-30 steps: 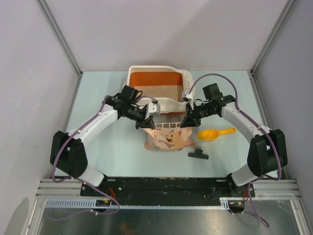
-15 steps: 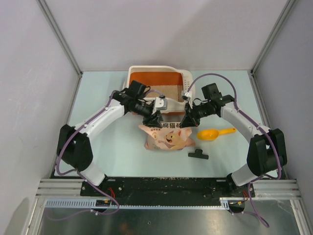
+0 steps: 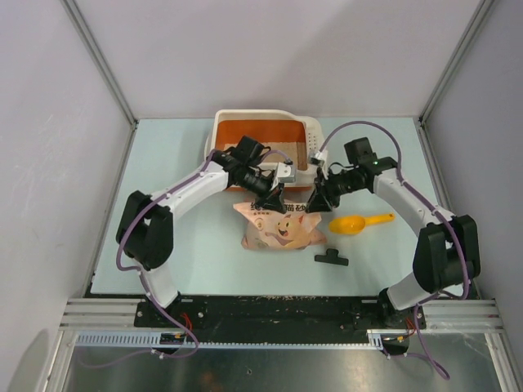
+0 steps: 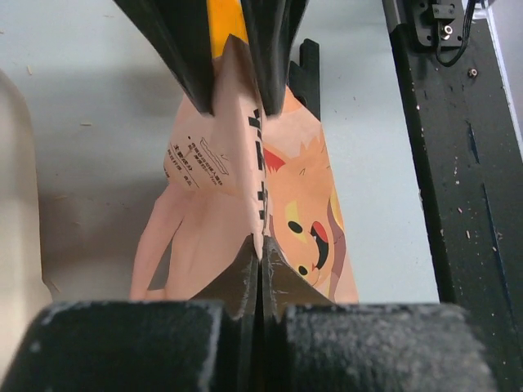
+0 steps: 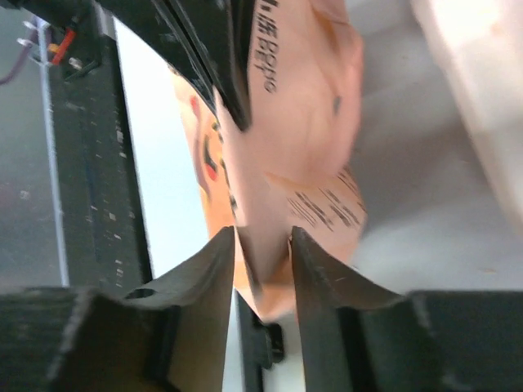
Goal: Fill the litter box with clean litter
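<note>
The cream litter box (image 3: 222, 122) stands at the back, with pale clean litter (image 3: 292, 153) on its floor below the orange inner wall. In front of it the pink printed bag (image 3: 282, 230) stands upright. My left gripper (image 3: 276, 194) is shut on the bag's top edge (image 4: 245, 139), its jaws pressed together on the fold. My right gripper (image 3: 317, 201) is at the same edge, just to the right. Its jaws (image 5: 263, 237) stand apart, with the bag's fold (image 5: 294, 147) loose between them.
A yellow scoop (image 3: 359, 222) lies to the right of the bag. A black clip (image 3: 331, 258) lies in front of it. The litter box's wall shows pale at the left edge (image 4: 16, 204) of the left wrist view and at the top right (image 5: 482, 98) of the right wrist view.
My left gripper let go of the bag's left corner, moved right along the top edge and shut on it again near the right gripper. The right jaws have opened.
</note>
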You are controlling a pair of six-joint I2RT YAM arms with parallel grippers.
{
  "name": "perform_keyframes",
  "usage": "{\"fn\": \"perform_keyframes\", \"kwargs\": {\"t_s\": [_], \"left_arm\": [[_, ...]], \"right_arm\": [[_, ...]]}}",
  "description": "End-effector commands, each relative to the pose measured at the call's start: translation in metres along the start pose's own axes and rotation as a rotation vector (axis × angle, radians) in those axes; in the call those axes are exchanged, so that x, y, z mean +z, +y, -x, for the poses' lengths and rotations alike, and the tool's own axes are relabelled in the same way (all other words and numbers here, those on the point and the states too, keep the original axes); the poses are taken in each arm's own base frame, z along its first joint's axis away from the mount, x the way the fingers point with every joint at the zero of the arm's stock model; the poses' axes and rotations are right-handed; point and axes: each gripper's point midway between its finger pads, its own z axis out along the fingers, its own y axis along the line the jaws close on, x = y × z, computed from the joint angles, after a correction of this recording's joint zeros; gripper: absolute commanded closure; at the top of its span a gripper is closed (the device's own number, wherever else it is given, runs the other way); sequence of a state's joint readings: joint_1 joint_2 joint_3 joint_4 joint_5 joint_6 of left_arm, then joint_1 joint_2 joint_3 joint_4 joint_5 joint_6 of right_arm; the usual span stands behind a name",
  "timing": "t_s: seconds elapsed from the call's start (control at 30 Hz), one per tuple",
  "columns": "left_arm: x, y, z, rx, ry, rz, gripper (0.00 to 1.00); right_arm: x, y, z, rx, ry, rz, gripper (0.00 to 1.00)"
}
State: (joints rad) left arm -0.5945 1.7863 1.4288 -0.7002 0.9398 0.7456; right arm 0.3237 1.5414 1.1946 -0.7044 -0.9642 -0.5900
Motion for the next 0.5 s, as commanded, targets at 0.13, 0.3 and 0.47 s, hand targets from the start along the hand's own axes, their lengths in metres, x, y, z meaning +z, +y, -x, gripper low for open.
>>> {"fn": "perform_keyframes", "kwargs": {"t_s": [0.13, 0.3, 0.47], "left_arm": [[-0.008, 0.003, 0.01, -0.041, -0.005, 0.044, 1.0], [-0.008, 0.005, 0.013, -0.068, -0.009, 0.047, 1.0], [-0.009, 0.007, 0.013, -0.095, -0.017, 0.047, 1.0]], "right_arm": [[-0.032, 0.006, 0.037, -0.342, -0.047, -0.099, 0.44], [-0.004, 0.006, 0.04, -0.407, -0.029, -0.058, 0.42], [0.011, -0.004, 0.041, -0.405, -0.034, -0.05, 0.45]]}}
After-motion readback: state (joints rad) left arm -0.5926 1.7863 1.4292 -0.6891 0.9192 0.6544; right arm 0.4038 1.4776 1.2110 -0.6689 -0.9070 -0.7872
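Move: The left hand already pinches the gathered top of the litter bag, whose middle lies about 4 cm back, 1 cm to its right and 7 cm below. From the opening right hand, the bag's middle is roughly 6 cm left, 4 cm back and 8 cm below. The litter box is some 16 cm ahead and 11 cm left, the yellow scoop about 16 cm right and 3 cm back, the black clip about 7 cm right and 12 cm back, all lower. The right fingers come free of the bag's folded top as they open to just over half, the hand pulling out about 2.5 cm to the right and lifting some 3 cm. It then swings back left over the bag towards the left hand, sinking slightly, while the wrist rolls nearly 20 degrees about the fingers' line. The left hand stays put, shut on the fold. ##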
